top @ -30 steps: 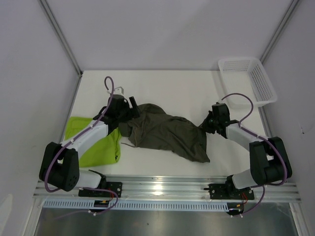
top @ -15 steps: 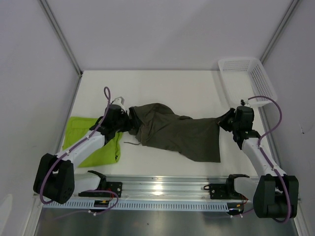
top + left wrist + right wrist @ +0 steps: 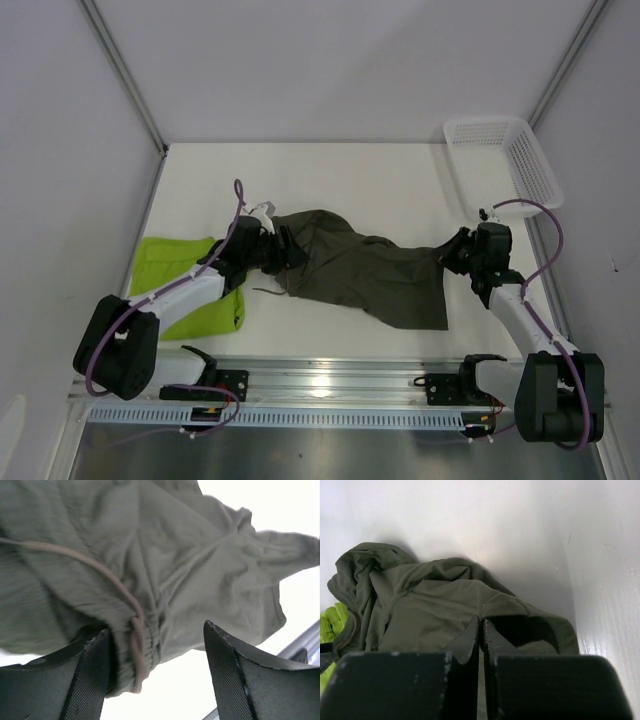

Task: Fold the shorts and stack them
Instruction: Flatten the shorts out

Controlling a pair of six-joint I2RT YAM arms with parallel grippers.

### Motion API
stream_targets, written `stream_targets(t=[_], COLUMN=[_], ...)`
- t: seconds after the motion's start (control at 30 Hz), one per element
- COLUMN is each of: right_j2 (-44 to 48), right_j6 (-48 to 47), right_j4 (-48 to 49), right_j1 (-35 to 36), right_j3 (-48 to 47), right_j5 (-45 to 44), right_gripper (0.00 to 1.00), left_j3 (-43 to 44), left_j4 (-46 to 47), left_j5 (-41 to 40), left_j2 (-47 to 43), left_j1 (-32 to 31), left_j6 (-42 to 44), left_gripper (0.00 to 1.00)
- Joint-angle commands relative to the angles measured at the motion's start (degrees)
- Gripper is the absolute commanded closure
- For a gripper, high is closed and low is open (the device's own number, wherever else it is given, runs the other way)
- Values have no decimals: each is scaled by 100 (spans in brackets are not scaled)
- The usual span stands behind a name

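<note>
The dark olive-grey shorts point(image 3: 350, 270) lie stretched across the middle of the table. My left gripper point(image 3: 285, 250) is at their left end. In the left wrist view it point(image 3: 156, 627) is open, with the bunched waistband point(image 3: 145, 645) and its tan drawstring point(image 3: 100, 572) between the fingers, against the left one. My right gripper point(image 3: 452, 255) is at the right end. In the right wrist view it point(image 3: 481, 620) is shut on a raised hem of the olive shorts point(image 3: 430, 605). The lime green shorts point(image 3: 165, 262) lie flat at the left, partly under my left arm.
A white mesh basket point(image 3: 535, 170) stands at the back right corner of the table. Grey walls close in the left and right sides. The metal rail with the arm bases point(image 3: 330, 380) runs along the near edge.
My right gripper swung right with the hem, stretching the olive shorts out. My left gripper pushed right onto the waistband and its jaws narrowed a little.
</note>
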State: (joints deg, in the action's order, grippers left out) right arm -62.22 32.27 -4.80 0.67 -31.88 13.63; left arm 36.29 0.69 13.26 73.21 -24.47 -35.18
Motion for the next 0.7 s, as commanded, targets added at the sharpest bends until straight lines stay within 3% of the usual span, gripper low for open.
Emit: stream_targets(t=[0.0,0.03,0.1,0.13,0.2,0.4,0.67], right_j2=[-54,-54,-19,7,113,350,614], right_j6=[-151,-134,-107,-124,-151,138,534], right_j4=[365,418,418,418,410,243,-443], right_j1=[-14,-5,-14,-5,-14,30,1741], right_j3=[50,94,129,121,138,384,911], right_j5=[236,272,290,281,149,281,-422], right_gripper=[100,100,100,100,100,100,100], left_j3=[79,149,273,256,290,1167,1136], left_j4=[484,563,747,792,845,-392,-825], left_j5=[308,414,581,573,433,-674,-1299], left_j2=[403,753,1019,1063,915,-209,-790], left_j1=[-137,-137,-137,-137,-111,424,847], left_j6=[-86,-86,-121,-147,-209,46,64], left_gripper=[28,32,57,81,100,100,100])
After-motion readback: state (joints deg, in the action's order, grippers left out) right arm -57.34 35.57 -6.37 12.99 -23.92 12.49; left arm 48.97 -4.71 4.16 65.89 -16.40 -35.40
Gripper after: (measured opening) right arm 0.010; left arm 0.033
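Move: Right and below the open left fingers lies the bunched waistband of the dark shorts, about 2 cm to the right, level ahead and some 4 cm down. The drawcord end lies roughly 5 cm back and 6 cm left of the left hand; the folded green shorts are about 23 cm left and 4 cm back. The right hand holds the leg hem; from it the hem's near corner lies some 12 cm back, 1 cm right and 6 cm lower, and the waistband about 31 cm left, level ahead and 6 cm lower. Sinking about 4 cm and a little right onto the dark waistband, the left hand shuts its open fingers on the bunched edge, then lifts it quickly some 16 cm while carrying it forward and left, tips tilting up and swinging counter-clockwise. The right hand keeps its pinch on the leg hem, almost waiting at first, then follows about 5 cm left and back while lowering it. ##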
